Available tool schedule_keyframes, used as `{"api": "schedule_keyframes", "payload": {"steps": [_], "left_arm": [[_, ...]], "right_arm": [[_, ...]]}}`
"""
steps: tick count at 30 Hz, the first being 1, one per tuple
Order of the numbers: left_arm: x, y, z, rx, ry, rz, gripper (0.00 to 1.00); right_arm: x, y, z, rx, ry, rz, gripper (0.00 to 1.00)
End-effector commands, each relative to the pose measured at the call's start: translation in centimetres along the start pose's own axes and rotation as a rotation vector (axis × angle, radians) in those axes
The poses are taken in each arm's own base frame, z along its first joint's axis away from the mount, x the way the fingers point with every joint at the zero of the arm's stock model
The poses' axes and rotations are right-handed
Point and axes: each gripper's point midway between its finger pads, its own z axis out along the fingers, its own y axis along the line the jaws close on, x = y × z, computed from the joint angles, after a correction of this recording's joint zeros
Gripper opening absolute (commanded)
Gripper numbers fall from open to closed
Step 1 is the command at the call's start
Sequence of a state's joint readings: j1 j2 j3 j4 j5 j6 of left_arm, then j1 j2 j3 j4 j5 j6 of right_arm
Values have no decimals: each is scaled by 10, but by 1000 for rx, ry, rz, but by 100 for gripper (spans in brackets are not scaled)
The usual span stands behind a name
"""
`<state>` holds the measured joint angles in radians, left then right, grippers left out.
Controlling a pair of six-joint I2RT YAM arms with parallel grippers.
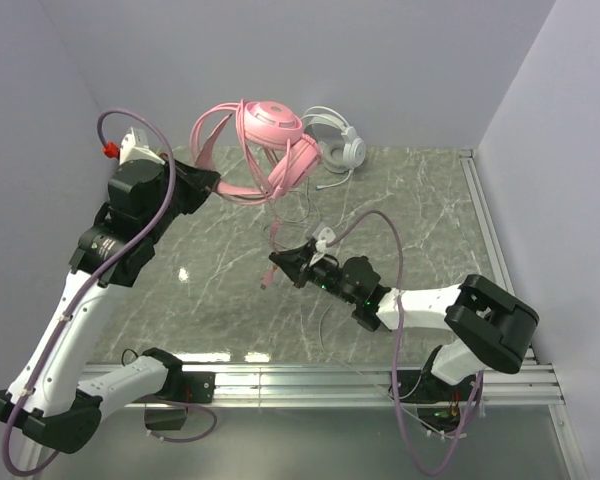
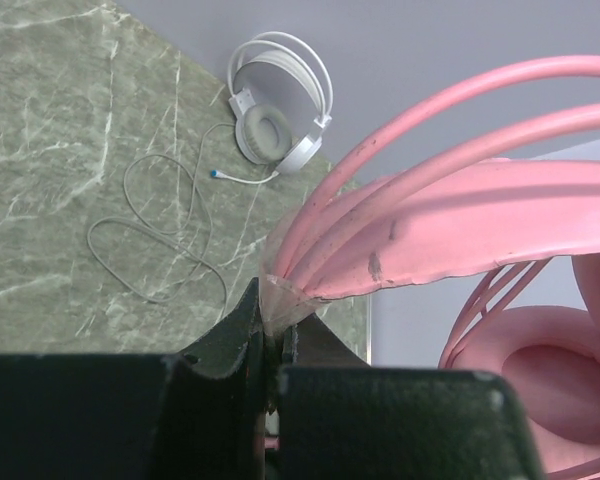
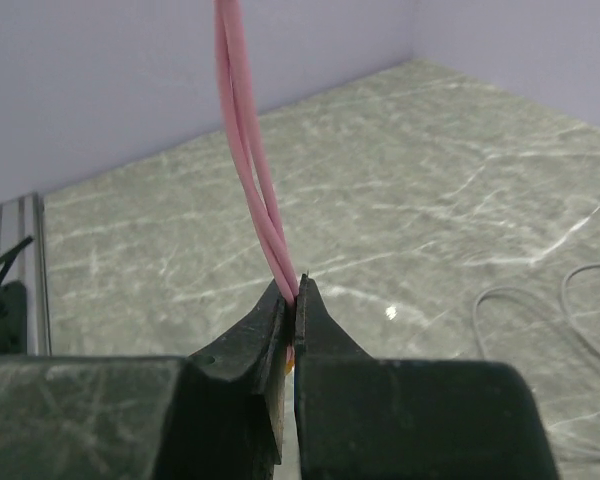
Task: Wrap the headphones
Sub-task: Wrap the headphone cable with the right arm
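Observation:
The pink headphones (image 1: 276,128) hang in the air at the back of the table. My left gripper (image 1: 210,180) is shut on their headband (image 2: 450,230), its jaws pinching the band's end (image 2: 280,300). A pink earcup (image 2: 555,375) shows at the lower right of the left wrist view. The pink cable (image 3: 245,150) runs down as two strands into my right gripper (image 3: 296,292), which is shut on it above the middle of the table (image 1: 278,263). The white headphones (image 1: 338,142) lie by the back wall (image 2: 278,118), apart from both grippers.
The white headset's thin grey cable (image 2: 160,235) lies in loose loops on the marble tabletop (image 1: 220,270) and reaches toward my right arm (image 3: 570,300). A metal rail (image 1: 480,215) runs along the table's right edge. Grey walls enclose the left, back and right sides.

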<state>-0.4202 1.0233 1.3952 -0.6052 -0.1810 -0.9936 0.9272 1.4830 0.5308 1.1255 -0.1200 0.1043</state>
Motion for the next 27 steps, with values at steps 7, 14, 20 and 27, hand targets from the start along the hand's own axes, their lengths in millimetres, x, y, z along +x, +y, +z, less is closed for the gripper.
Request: {"api": "schedule_keyframes", "payload": {"steps": [7,14,20,27], "left_arm": [[-21,-43,-2,138,-49,-96,1],[-24,-50,-26,174,-27,3,1],[50,-55,-38,343,342,159,0],[97,-28,-43,364,577,286,0]], "right_arm": [[10,-3,-17,67,-7,-23,0],[11,-25,-35,50,-27,54,0],[19,-43,-45,112,21,15,0],[14,-59,-64,184,-20,14,0]]}}
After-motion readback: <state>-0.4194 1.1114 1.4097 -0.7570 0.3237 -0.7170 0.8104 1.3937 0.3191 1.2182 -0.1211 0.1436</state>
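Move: The pink headphones hang from the left gripper, their ear cups some 13 cm to its right and 7 cm ahead, about level with it. From the right gripper, which pinches the pink cable near its end, the cups are about 10 cm ahead, 2 cm right and 18 cm up; a grey cable loop lies 12 cm ahead, 2 cm right and 16 cm below. That held cable end is roughly 10 cm right, 6 cm back and 19 cm below the left gripper. The pink cable, still pinched, is drawn by the right hand briefly back and down, then some 6 cm to the right, ending about 3 cm lower. Against it, the left hand keeps its grip on the headband, sinks with a short forward swing, then carries the headphones right and back towards the right gripper, about 10 cm overall, while turning some 30 degrees clockwise. ##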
